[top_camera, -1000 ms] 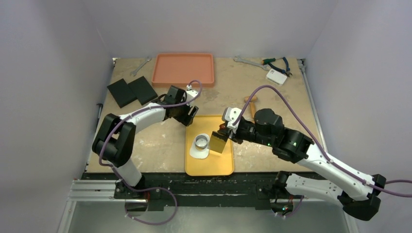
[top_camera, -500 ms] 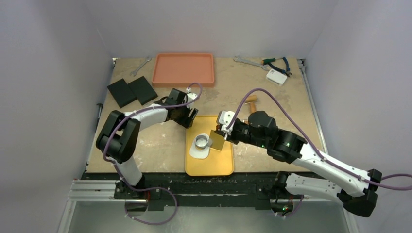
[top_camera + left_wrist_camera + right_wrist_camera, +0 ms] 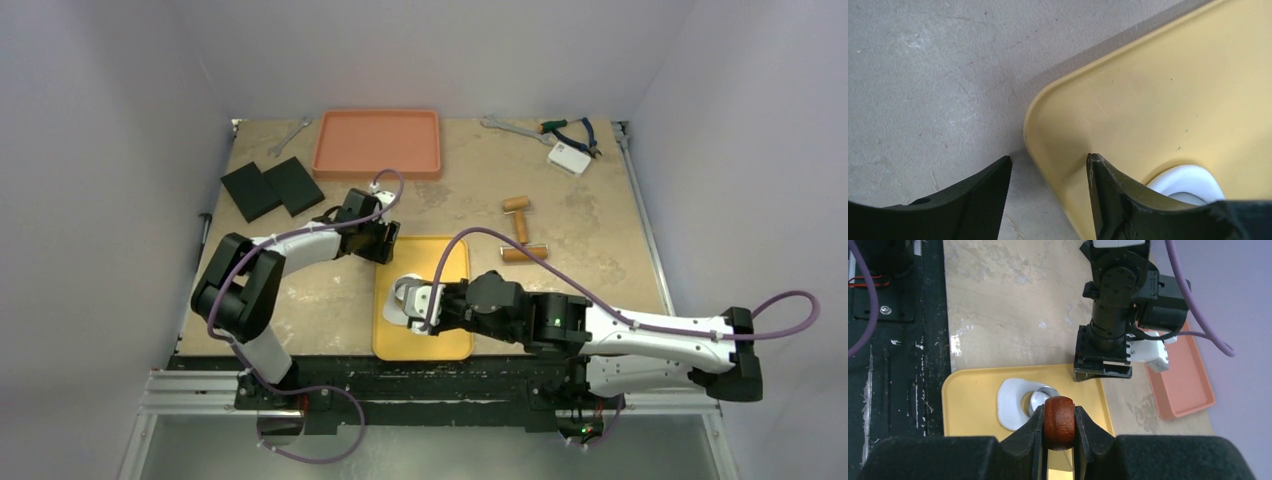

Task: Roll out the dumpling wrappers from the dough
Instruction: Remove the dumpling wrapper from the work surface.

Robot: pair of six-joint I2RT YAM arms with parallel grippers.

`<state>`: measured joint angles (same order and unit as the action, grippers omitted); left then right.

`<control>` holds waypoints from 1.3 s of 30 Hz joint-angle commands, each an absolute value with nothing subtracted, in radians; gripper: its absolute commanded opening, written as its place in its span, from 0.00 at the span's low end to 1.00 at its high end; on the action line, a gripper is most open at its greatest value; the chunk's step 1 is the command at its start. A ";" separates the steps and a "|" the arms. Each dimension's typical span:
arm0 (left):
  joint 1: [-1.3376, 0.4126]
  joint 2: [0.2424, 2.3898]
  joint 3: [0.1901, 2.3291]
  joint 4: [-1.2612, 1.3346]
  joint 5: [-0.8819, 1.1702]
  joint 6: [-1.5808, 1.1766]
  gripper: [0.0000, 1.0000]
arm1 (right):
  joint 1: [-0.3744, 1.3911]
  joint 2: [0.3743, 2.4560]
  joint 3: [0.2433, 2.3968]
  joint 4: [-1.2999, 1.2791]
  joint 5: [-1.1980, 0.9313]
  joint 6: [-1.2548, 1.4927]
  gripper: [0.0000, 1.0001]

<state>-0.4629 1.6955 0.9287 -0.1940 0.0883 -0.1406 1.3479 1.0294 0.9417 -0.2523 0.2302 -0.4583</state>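
Observation:
A yellow tray (image 3: 450, 340) lies near the front edge. On it is a white dough sheet (image 3: 1010, 402) with a hole, and a metal ring cutter (image 3: 1044, 394) stands in that hole. The dumpling wrappers are out of view. My right gripper (image 3: 1058, 416) is shut on the red-brown wooden handle (image 3: 1058, 422) of a brass-coloured scraper, right beside the ring. The right gripper (image 3: 412, 303) reaches in high from the right. My left gripper (image 3: 1048, 162) stands open astride the tray's far left corner (image 3: 1035, 115), one finger on the table and one inside the tray.
Behind the yellow tray lie a wooden roller (image 3: 521, 230), an orange tray (image 3: 377, 143), two black blocks (image 3: 270, 188), wrenches, pliers and a white box (image 3: 570, 157). The black front rail (image 3: 420, 378) runs just below the yellow tray.
The right arm has swung left and toward the front with the scraper, over the yellow tray, uncovering the wooden roller. The yellow tray has shifted slightly left. The left jaws have narrowed a little.

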 commanded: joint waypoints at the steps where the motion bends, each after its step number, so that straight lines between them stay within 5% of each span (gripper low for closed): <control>1: -0.447 1.697 0.876 -0.204 0.090 -0.218 0.53 | 1.404 1.080 0.922 -0.207 0.311 -0.497 0.00; 11: -0.423 1.736 0.845 -0.171 0.174 -0.270 0.25 | 1.435 1.045 0.834 -0.204 0.355 -0.460 0.00; 21: -0.426 1.738 0.854 -0.174 0.174 -0.264 0.28 | 1.433 1.012 0.837 -0.258 0.332 -0.451 0.00; 27: -0.426 1.773 0.859 -0.169 0.151 -0.258 0.00 | 1.433 0.997 0.831 -0.250 0.340 -0.475 0.00; 39: -0.396 1.746 0.895 -0.197 0.105 -0.194 0.00 | 1.389 0.974 0.820 -0.420 0.487 -0.549 0.00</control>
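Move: The left hand hangs, fingers open, just above the left rim of the yellow board, whose far-left corner is about 3 cm ahead; the wrapper lies roughly 9 cm back and 5 cm to this hand's right. The right hand holds the spatula high: from it the wrapper is some 8 cm ahead, 2 cm left and 24 cm below. The metal ring, standing on the wrapper, is about 9 cm ahead, 1 cm left and 23 cm below. The left hand eases forward about 1.5 cm along the board's left rim towards the far-left corner, turning slightly counter-clockwise, as its fingers close in two stages until shut at the rim, seeming to pinch it. Keeping its grip on the spatula handle, the right hand goes left about 2 cm while edging back and down a little, then turns round and draws some 3 cm to the right. ##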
